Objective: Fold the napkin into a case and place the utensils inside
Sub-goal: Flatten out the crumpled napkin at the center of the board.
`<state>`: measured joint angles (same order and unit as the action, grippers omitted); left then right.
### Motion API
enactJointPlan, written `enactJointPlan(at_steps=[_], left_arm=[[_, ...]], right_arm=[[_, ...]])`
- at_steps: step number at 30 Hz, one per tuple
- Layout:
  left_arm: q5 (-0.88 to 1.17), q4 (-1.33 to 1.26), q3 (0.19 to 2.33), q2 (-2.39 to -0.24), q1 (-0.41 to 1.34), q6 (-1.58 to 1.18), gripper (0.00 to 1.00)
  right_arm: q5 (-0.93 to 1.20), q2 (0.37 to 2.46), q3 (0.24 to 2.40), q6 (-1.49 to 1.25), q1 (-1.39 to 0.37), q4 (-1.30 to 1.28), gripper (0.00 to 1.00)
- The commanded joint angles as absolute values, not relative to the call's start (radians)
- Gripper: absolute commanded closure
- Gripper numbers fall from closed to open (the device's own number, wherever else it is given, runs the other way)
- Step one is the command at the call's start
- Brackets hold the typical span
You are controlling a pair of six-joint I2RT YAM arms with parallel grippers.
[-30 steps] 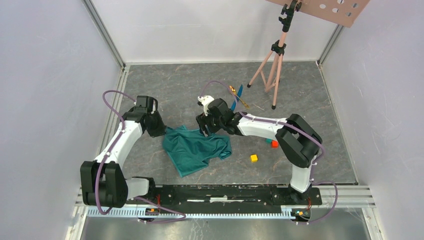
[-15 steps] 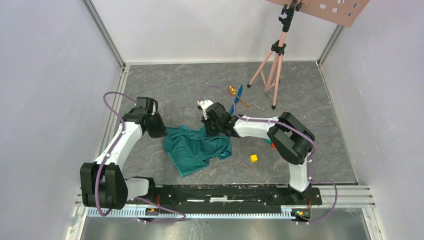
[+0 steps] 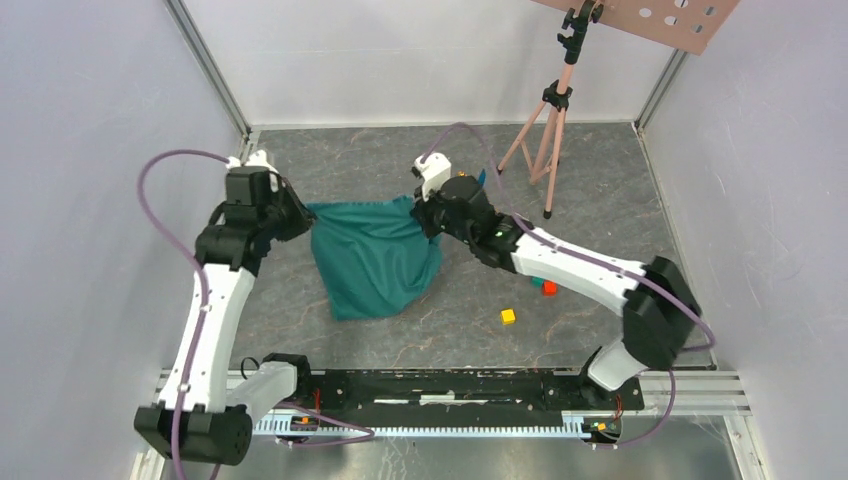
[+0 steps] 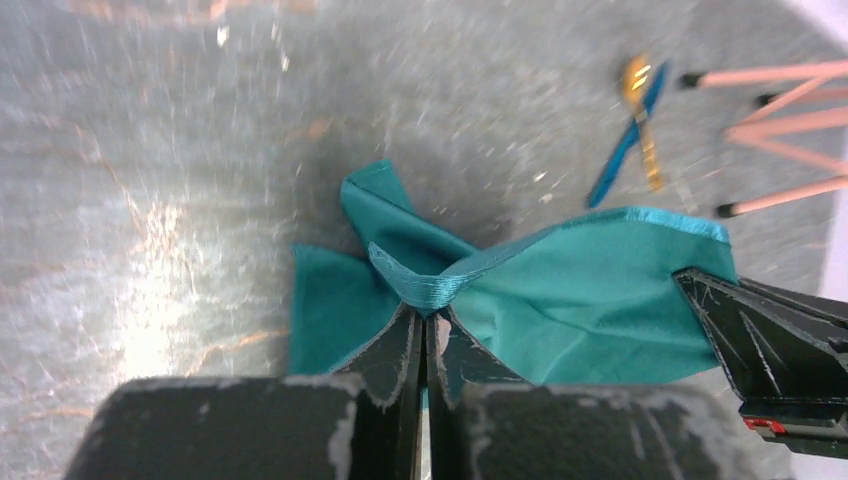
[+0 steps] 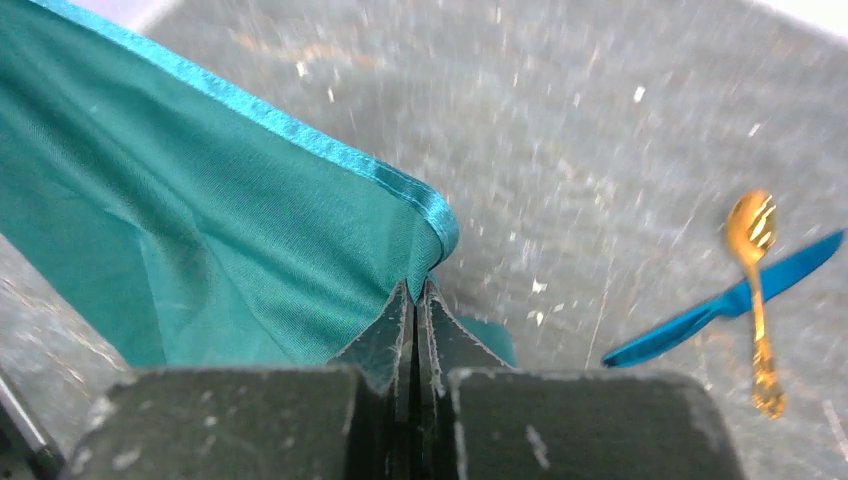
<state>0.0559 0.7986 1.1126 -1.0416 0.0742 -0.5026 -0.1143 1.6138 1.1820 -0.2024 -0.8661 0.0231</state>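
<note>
The teal-green napkin [image 3: 375, 260] hangs lifted by its top edge, its lower part drooping to the floor. My left gripper [image 3: 305, 215] is shut on the napkin's left corner; the hem bunches at the tips [image 4: 428, 312]. My right gripper [image 3: 425, 215] is shut on the right corner, pinching the hem [image 5: 415, 290]. The cloth [image 4: 590, 290] stretches between them. The gold spoon [image 5: 755, 270] lies crossed over the blue knife [image 5: 730, 300] on the floor beyond the right gripper. In the top view my right wrist mostly hides them. No folded case shows.
A pink tripod [image 3: 545, 130] stands at the back right, close behind the utensils [image 4: 635, 120]. A yellow cube [image 3: 508, 317] and a red cube [image 3: 549, 288] lie under my right forearm. Enclosure walls ring the grey floor [image 3: 350, 160].
The right gripper shut on the napkin's right corner. Both arms then rose and moved back, lifting the crumpled napkin and stretching its top edge between them.
</note>
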Motion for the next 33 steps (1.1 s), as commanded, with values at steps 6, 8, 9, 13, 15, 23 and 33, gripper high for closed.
enactJointPlan(at_steps=[6, 8, 9, 13, 15, 23, 33], left_arm=[[0.055, 0.862, 1.454, -0.810, 0.071, -0.428, 0.93], [0.096, 0.848, 1.510, -0.771, 0.071, -0.422, 0.93], [0.120, 0.835, 1.541, -0.749, 0.072, -0.420, 0.93], [0.180, 0.737, 1.579, -0.652, 0.071, -0.431, 0.93], [0.188, 0.678, 1.571, -0.603, 0.071, -0.439, 0.93], [-0.033, 0.641, 1.509, -0.620, 0.072, -0.439, 0.98], [-0.300, 0.562, 1.204, -0.968, 0.070, -0.500, 0.98]], right_arm=[[0.046, 1.307, 1.177, -0.147, -0.870, 0.229, 1.00], [0.117, 1.250, 1.151, -0.162, -0.874, 0.295, 1.00], [0.159, 1.218, 1.136, -0.168, -0.880, 0.329, 1.00], [0.249, 1.110, 1.081, -0.186, -0.913, 0.444, 1.00], [0.267, 1.072, 1.059, -0.198, -0.934, 0.489, 1.00], [0.018, 1.093, 1.029, -0.181, -0.951, 0.490, 1.00], [-0.325, 1.510, 1.176, -0.228, -0.791, 0.440, 1.00]])
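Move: Both grippers already pinch the napkin's far corners, roughly 20 cm above the board. The napkin's middle hangs about 11 cm right of the left hand, 5 cm back and 11 below; from the right hand it is 10 left, 9 back and 10 below. The spoon, with the knife 2 cm to its left and 1 cm nearer, lies 15 cm to the right hand's right, 16 ahead; the yellow cube is 18 right, 16 back, each some 18 below. Keeping their pinch on the two far corners, both hands sweep the napkin up together by nearly 30 cm while drawing it back about 16 cm towards the arms' bases, the fingers tipping upward and the right hand also rolling. Then both reverse in a quick fling forward and down, ending nearly above where they began but still some 15 cm higher, with the left fingers tipped partly back down. ##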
